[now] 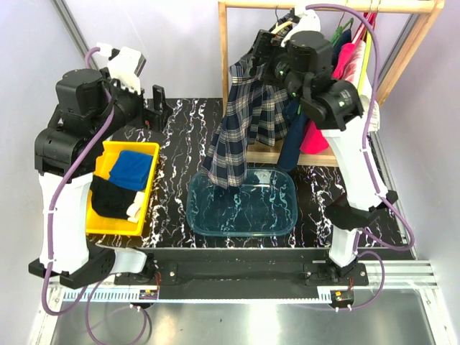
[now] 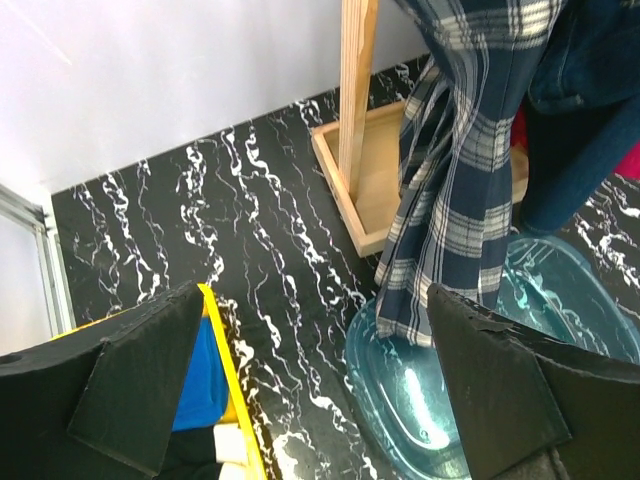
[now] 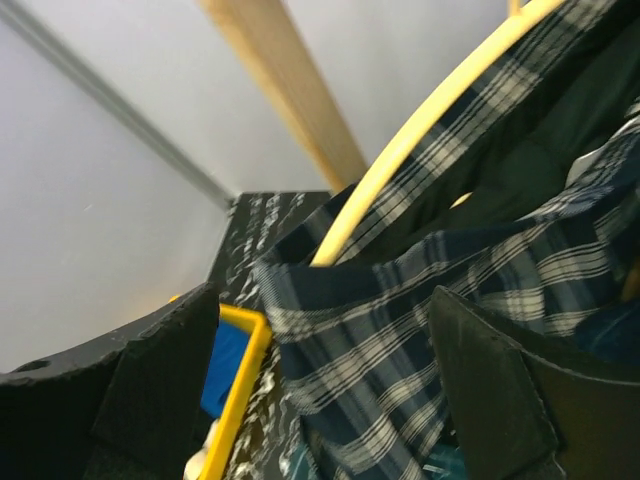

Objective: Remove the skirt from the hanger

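The tartan skirt (image 1: 244,129) hangs from the pale yellow hanger (image 1: 284,27) on the wooden rack, and its lower end drops into the blue tub (image 1: 284,215). My right gripper (image 1: 263,56) is up at the skirt's top edge. In the right wrist view this gripper (image 3: 320,390) is open, with the skirt's waistband (image 3: 400,330) lying between its fingers and the hanger's arch (image 3: 400,160) just above. My left gripper (image 1: 159,106) stands open over the table, well left of the skirt (image 2: 460,180), and holds nothing (image 2: 320,400).
A yellow bin (image 1: 100,215) with blue and black clothes sits at the left. The wooden rack (image 1: 224,57) stands on a tray base (image 2: 370,200) at the back. A navy denim garment (image 1: 295,136) and a red garment (image 1: 348,57) hang beside the skirt.
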You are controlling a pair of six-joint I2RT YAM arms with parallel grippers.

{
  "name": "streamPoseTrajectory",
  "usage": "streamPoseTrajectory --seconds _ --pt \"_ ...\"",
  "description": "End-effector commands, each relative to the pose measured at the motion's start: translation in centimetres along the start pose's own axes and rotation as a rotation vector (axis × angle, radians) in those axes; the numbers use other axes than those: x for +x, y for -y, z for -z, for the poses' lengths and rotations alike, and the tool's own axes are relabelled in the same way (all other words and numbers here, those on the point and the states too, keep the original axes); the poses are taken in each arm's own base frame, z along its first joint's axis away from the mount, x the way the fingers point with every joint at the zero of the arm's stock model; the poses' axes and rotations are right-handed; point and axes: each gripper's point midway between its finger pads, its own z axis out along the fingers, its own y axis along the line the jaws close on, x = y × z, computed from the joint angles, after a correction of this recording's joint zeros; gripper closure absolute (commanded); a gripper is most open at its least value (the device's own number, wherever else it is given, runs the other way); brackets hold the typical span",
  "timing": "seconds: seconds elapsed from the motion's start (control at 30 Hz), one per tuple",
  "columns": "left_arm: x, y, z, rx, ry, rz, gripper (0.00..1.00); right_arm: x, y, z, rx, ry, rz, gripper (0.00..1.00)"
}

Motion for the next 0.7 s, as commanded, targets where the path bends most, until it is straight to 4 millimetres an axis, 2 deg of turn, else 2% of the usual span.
streamPoseTrajectory --seconds 0.0,0.2,0.3,0.33,0.47,0.5,0.67 --pt "-0.1 -0.1 1.5 -0.002 0.037 -0.014 0.01 -3.8 1.0 -1.1 0.084 0.184 0.039 0.07" --pt "0.8 0.0 2.2 0.0 0.037 -0.012 0.01 -3.4 1.4 -4.5 0.125 0.232 0.046 0.09" --pt "1.1 0.1 2.5 0.003 0.039 -0.014 0.01 -2.5 1.8 -6.3 0.141 0.23 0.032 0.13" --pt "1.2 0.1 2.5 0.0 0.034 -0.013 0.01 -1.6 2.3 -7.5 0.153 0.211 0.039 0.14" --pt "1.5 0.0 3.0 -0.005 0.04 -0.023 0.01 1.3 4.5 -9.2 0.214 0.134 0.044 0.21" --pt "1.6 -0.1 2.9 -0.007 0.04 -0.028 0.01 2.7 5.4 -9.7 0.242 0.098 0.051 0.23" --pt "1.9 -0.1 2.7 -0.003 0.046 -0.036 0.01 2.9 8.2 -6.6 0.338 0.077 0.065 0.38"
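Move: Roughly 7 cm ahead of the right hand, 3 cm to its left and 6 cm lower is the near-left end of the skirt's waistband, with the hanger's tip in it. The rack post stands some 15 cm ahead and 10 cm left; the jeans hang about 10 cm ahead, 13 cm right and 20 cm down; the tray lies 15 cm back, 4 cm left, far below. From the left hand the waistband is some 17 cm ahead and 21 cm right, nearly level. Driving about 10 cm forward to the waistband, the right hand runs nearly level at first, then sinks some 8 cm, swinging about 10 degrees clockwise. Its wide fingers draw in by roughly a quarter around the hanger's end and the skirt's top edge, without shutting. The left hand, empty and open, eases back 3 cm and down 2 cm, away from the skirt. ##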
